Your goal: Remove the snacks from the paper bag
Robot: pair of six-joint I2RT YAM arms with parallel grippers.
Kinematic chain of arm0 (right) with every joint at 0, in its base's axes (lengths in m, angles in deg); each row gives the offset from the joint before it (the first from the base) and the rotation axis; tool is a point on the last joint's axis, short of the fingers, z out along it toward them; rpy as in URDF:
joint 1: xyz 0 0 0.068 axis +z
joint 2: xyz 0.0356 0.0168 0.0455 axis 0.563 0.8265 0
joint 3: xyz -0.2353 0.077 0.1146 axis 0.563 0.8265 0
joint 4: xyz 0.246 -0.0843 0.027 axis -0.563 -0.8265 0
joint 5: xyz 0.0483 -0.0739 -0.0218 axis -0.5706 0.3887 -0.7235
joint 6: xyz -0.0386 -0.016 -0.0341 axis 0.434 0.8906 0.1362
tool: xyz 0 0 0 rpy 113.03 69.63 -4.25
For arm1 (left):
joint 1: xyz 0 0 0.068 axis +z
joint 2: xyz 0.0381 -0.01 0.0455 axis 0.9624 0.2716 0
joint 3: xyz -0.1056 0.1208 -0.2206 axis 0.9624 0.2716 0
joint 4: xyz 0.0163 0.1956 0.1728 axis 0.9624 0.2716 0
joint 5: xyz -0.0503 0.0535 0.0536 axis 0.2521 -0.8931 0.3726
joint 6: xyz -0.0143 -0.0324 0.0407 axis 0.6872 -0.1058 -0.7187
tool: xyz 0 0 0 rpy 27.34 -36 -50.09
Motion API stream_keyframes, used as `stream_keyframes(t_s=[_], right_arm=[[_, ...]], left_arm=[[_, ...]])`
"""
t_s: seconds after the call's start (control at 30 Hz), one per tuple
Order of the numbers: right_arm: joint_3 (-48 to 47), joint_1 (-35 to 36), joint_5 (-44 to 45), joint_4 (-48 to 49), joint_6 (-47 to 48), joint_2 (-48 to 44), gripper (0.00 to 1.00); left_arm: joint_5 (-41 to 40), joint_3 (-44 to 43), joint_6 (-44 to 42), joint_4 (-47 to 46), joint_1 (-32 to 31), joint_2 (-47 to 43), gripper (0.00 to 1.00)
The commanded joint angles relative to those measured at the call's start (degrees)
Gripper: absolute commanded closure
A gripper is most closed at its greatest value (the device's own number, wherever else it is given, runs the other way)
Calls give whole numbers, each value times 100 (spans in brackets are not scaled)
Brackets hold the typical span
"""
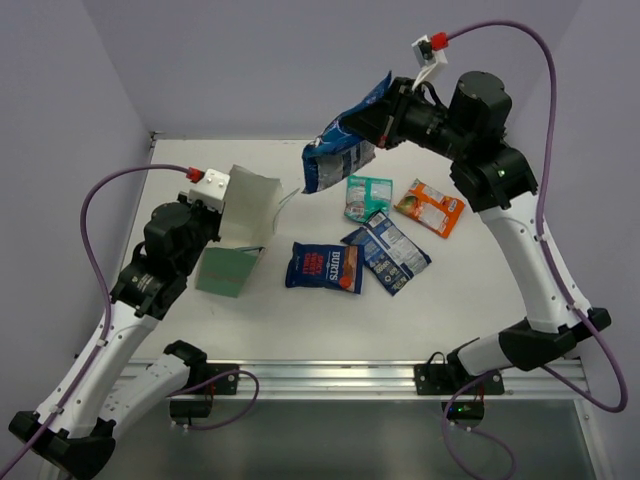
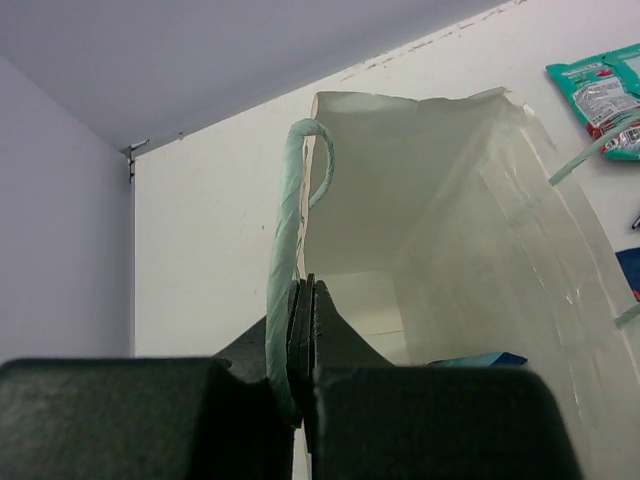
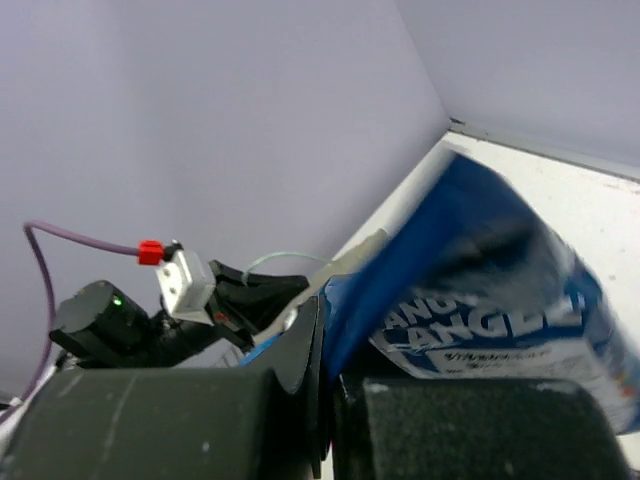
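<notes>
The paper bag [image 1: 238, 240] stands upright at the left, mouth open upward. My left gripper [image 1: 222, 200] is shut on the bag's rim beside its string handle [image 2: 285, 260]. A blue packet edge [image 2: 480, 359] shows inside the bag [image 2: 470, 200]. My right gripper [image 1: 385, 115] is shut on a blue packet [image 1: 340, 150], held in the air above the table; it also fills the right wrist view [image 3: 480, 290]. On the table lie a teal-green packet [image 1: 367, 196], an orange packet [image 1: 431, 207], a blue packet [image 1: 387, 251] and a blue red-labelled packet [image 1: 324, 267].
The white table [image 1: 480, 290] is walled by lilac panels at the back and sides. A metal rail [image 1: 330, 378] runs along the near edge. Purple cables loop over both arms.
</notes>
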Motion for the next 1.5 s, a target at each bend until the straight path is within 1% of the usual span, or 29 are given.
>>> stream_keyframes(t_s=[0.0, 0.13, 0.2, 0.27, 0.3, 0.37, 0.4, 0.47, 0.5, 0.53, 0.6, 0.63, 0.7, 0.73, 0.77, 0.83, 0.87, 0.9, 0.93, 1.0, 1.07, 1.1, 1.13, 1.17, 1.2, 1.23, 1.33, 1.4, 1.47], right_arm=[[253, -125, -292, 60, 279, 139, 100], [281, -230, -239, 51, 473, 718, 100], [263, -222, -230, 270, 482, 1210, 100], [210, -222, -222, 647, 377, 1570, 100], [114, -222, -230, 796, 307, 1955, 100], [-44, -213, -274, 1358, 79, 2361, 100], [-262, -222, -266, 1534, -18, 2772, 100], [-753, -195, -318, 1974, -255, 3205, 100], [-913, -187, -344, 2089, -291, 3573, 100], [-985, -160, -388, 2455, -317, 3715, 100], [-688, -169, -485, 3080, -545, 3918, 100], [-504, -169, -468, 3475, -755, 3954, 96], [-29, -186, -433, 3505, -783, 4033, 91], [155, -178, -424, 3444, -775, 4051, 87], [679, -178, -441, 3435, -757, 4025, 85], [1288, -195, -398, 3382, -748, 3928, 79], [1848, -204, -380, 3330, -713, 3771, 71], [2097, -239, -371, 3225, -661, 3674, 67], [2308, -248, -301, 2884, -591, 3542, 63], [2968, -300, -3, 2636, -371, 2998, 48], [3180, -397, 94, 1829, -143, 2611, 34], [3163, -528, 112, 1522, -72, 2253, 25], [3128, -581, 130, 901, 15, 2058, 21], [3015, -608, 217, 599, 260, 1856, 16], [2918, -617, 601, 326, 410, 1445, 8], [2821, -608, 822, -199, 638, 1249, 6], [2645, -608, 1131, -581, 816, 616, 4], [2618, -539, 1150, -617, 851, 352, 4], [2583, -424, 1036, -495, 1026, 35, 6]], left_arm=[[-121, -73, 115, -9, 34, -28, 100], [-209, -153, 115, 88, 25, -80, 100], [-227, -162, 106, 131, 25, -133, 100], [-279, -162, 80, 193, 25, -168, 100], [-323, -153, 62, 237, 25, -203, 100], [-376, -135, 44, 281, 25, -221, 100], [-402, -127, 44, 307, 25, -238, 100], [-411, -109, 36, 307, 25, -247, 100], [-403, -118, 36, 307, 25, -247, 100], [-394, -118, 36, 299, 25, -247, 100], [-376, -153, 36, 272, 25, -212, 100], [-359, -162, 36, 264, 25, -195, 100], [-297, -171, 18, 194, 25, -151, 100], [-288, -162, 9, 158, 25, -151, 100], [-288, -144, 1, 114, 25, -133, 100], [-271, -153, -35, 35, 25, -72, 100], [-271, -188, -43, 0, 25, -28, 100], [-262, -214, -70, -9, 25, 59, 100], [-262, -240, -96, -26, 25, 104, 100], [-279, -285, -236, -149, 25, 201, 100], [-288, -276, -377, -255, 34, 245, 100], [-314, -285, -508, -377, 34, 306, 100], [-315, -293, -570, -430, 43, 350, 100], [-289, -311, -640, -492, 51, 437, 100], [-175, -320, -728, -614, 69, 490, 100], [-87, -320, -764, -676, 78, 543, 100], [431, -381, -922, -879, 95, 772, 100], [799, -425, -1140, -1010, 95, 956, 100], [924, -539, -1343, -1072, 95, 1149, 100]])
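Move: The right hand, already pinching the Doritos packet, is bound for bare table about 12 cm ahead, 6 cm to its left and 49 cm below. On the table beneath, the Burts packet lies 2 cm back and 5 cm left of this hand, the teal packet 14 cm ahead and 5 cm right, and the blue-white packet 1 cm ahead and 10 cm right. From the left hand, the landing spot is some 14 cm ahead, 21 cm right and 28 cm below. The right hand lets go of the Doritos packet: it swings down and about 20 cm forward with some left, then starts opening and sinks on while drawing back, fingers tipping downward some 45 degrees. Wide open, it rises about 20 cm, going right. The left hand keeps its pinch on the paper bag's handle side, easing back slightly, then about 5 cm forward with some right. ##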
